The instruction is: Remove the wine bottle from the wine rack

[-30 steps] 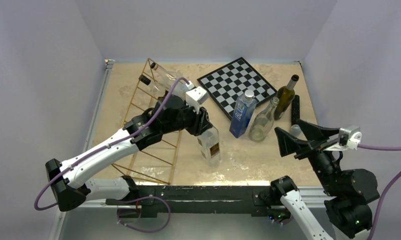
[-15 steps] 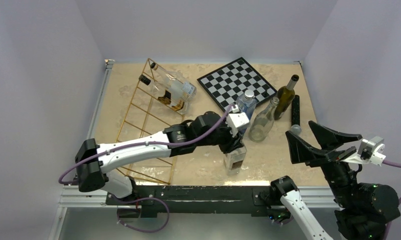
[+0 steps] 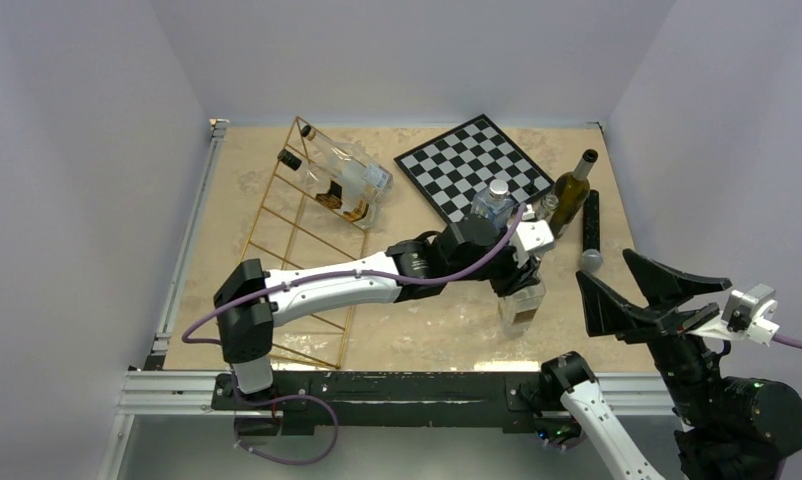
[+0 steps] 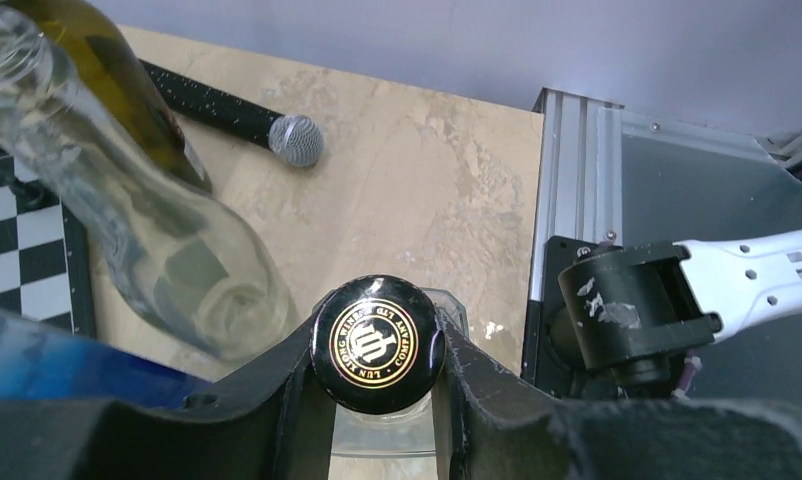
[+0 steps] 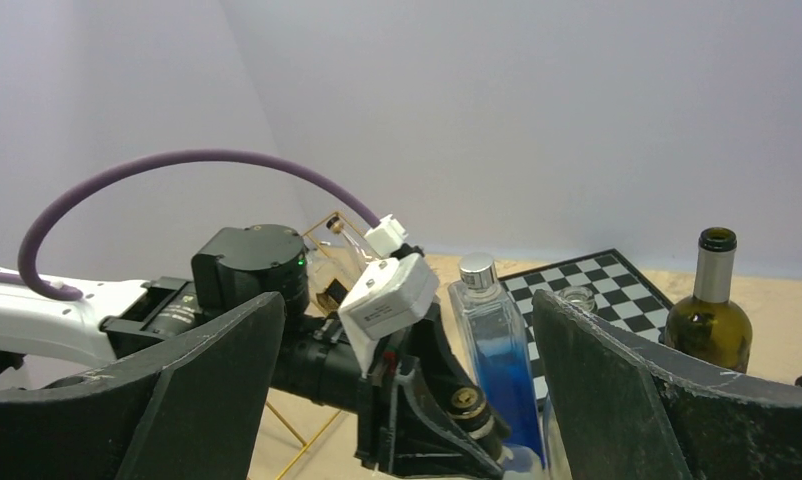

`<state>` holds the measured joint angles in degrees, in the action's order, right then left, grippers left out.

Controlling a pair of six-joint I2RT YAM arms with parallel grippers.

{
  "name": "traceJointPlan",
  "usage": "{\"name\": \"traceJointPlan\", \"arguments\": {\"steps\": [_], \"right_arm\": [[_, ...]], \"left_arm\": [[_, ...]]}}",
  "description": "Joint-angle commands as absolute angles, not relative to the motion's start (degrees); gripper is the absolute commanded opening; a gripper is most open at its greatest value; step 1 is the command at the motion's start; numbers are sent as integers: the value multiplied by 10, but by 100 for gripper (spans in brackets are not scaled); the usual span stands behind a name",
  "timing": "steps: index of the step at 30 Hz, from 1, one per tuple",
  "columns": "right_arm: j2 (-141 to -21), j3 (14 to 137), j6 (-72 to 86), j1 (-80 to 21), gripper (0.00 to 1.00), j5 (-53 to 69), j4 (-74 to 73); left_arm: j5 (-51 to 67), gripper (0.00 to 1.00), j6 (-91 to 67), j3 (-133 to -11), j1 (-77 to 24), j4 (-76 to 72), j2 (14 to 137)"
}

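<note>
The wine bottle (image 3: 523, 305) is a clear square bottle with a black, gold-lettered cap (image 4: 377, 343). It stands upright near the table's front right, well away from the wine rack (image 3: 295, 235). My left gripper (image 3: 518, 277) is shut on its neck just below the cap, from the side. Whether its base touches the table I cannot tell. The gold wire rack lies at the left, with two clear bottles (image 3: 343, 180) resting across its far end. At the right edge my right gripper (image 3: 645, 287) is wide open and holds nothing; its view faces the left gripper and the cap (image 5: 464, 400).
Just behind the held bottle stand a blue bottle (image 3: 490, 203), a clear round bottle (image 4: 167, 260) and a dark green bottle (image 3: 573, 188). A black microphone (image 3: 589, 235) lies at the right. A chessboard (image 3: 472, 165) lies at the back. The table's metal rail (image 4: 577, 200) is close.
My left arm has carried the bottle to the right, from beside the rack to the front of the standing bottles. The right gripper has drawn back slightly to the right, still open.
</note>
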<state>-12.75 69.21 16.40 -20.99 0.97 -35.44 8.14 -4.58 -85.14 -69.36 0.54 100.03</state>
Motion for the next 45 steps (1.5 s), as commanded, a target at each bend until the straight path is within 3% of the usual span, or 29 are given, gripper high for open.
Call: {"name": "traceJointPlan", "arguments": {"steps": [1,5,7,19,31,32,35,36,45], "right_arm": [[-123,696,152,-212,99,3,-354],[-121,690,149,-213,99,2,-357],[-120,688,148,-213,99,2,-359],[-111,683,150,-213,99,-8,-363],[-106,685,150,-212,99,-17,-373],[-107,686,149,-212,99,-17,-376],[-112,686,149,-212,99,-13,-383],[-112,683,150,-213,99,-15,-382],[-112,678,138,-213,99,-25,-387]], "left_arm": [[105,0,-28,-939,-700,-98,1018],[97,2,-29,-966,-700,-77,1039],[98,15,-31,-975,-700,-71,1043],[104,54,-41,-984,-700,-57,1057],[94,69,-55,-981,-699,-43,1030],[90,72,-57,-979,-699,-41,1023],[69,95,-63,-975,-700,-40,1005],[64,99,-62,-975,-700,-39,1000],[-31,99,-47,-956,-699,-34,940]]}}
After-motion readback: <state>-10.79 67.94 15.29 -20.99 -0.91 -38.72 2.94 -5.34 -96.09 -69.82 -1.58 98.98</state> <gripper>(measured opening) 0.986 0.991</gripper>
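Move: The square clear bottle hangs by its black cap from the left fingers; the bare spot for it is about 3 cm to the hand's right, 1 cm ahead and some 26 cm below. The round clear bottle stands roughly 12 cm ahead and 2 cm right, the blue bottle 12 cm ahead and 7 cm left, the green bottle 21 cm ahead and 11 cm right. From the right hand the spot is about 9 cm ahead, 2 cm left, far below. Rightwards about 3 cm and then down 1.5 cm, the left hand sets the square bottle on the bare table short of the round clear bottle, still gripping its black cap. The fingers then open fully and let go, and the hand rises some 12 cm clear of the cap, drifting back left, its fingertips tilting up about 15 degrees. ##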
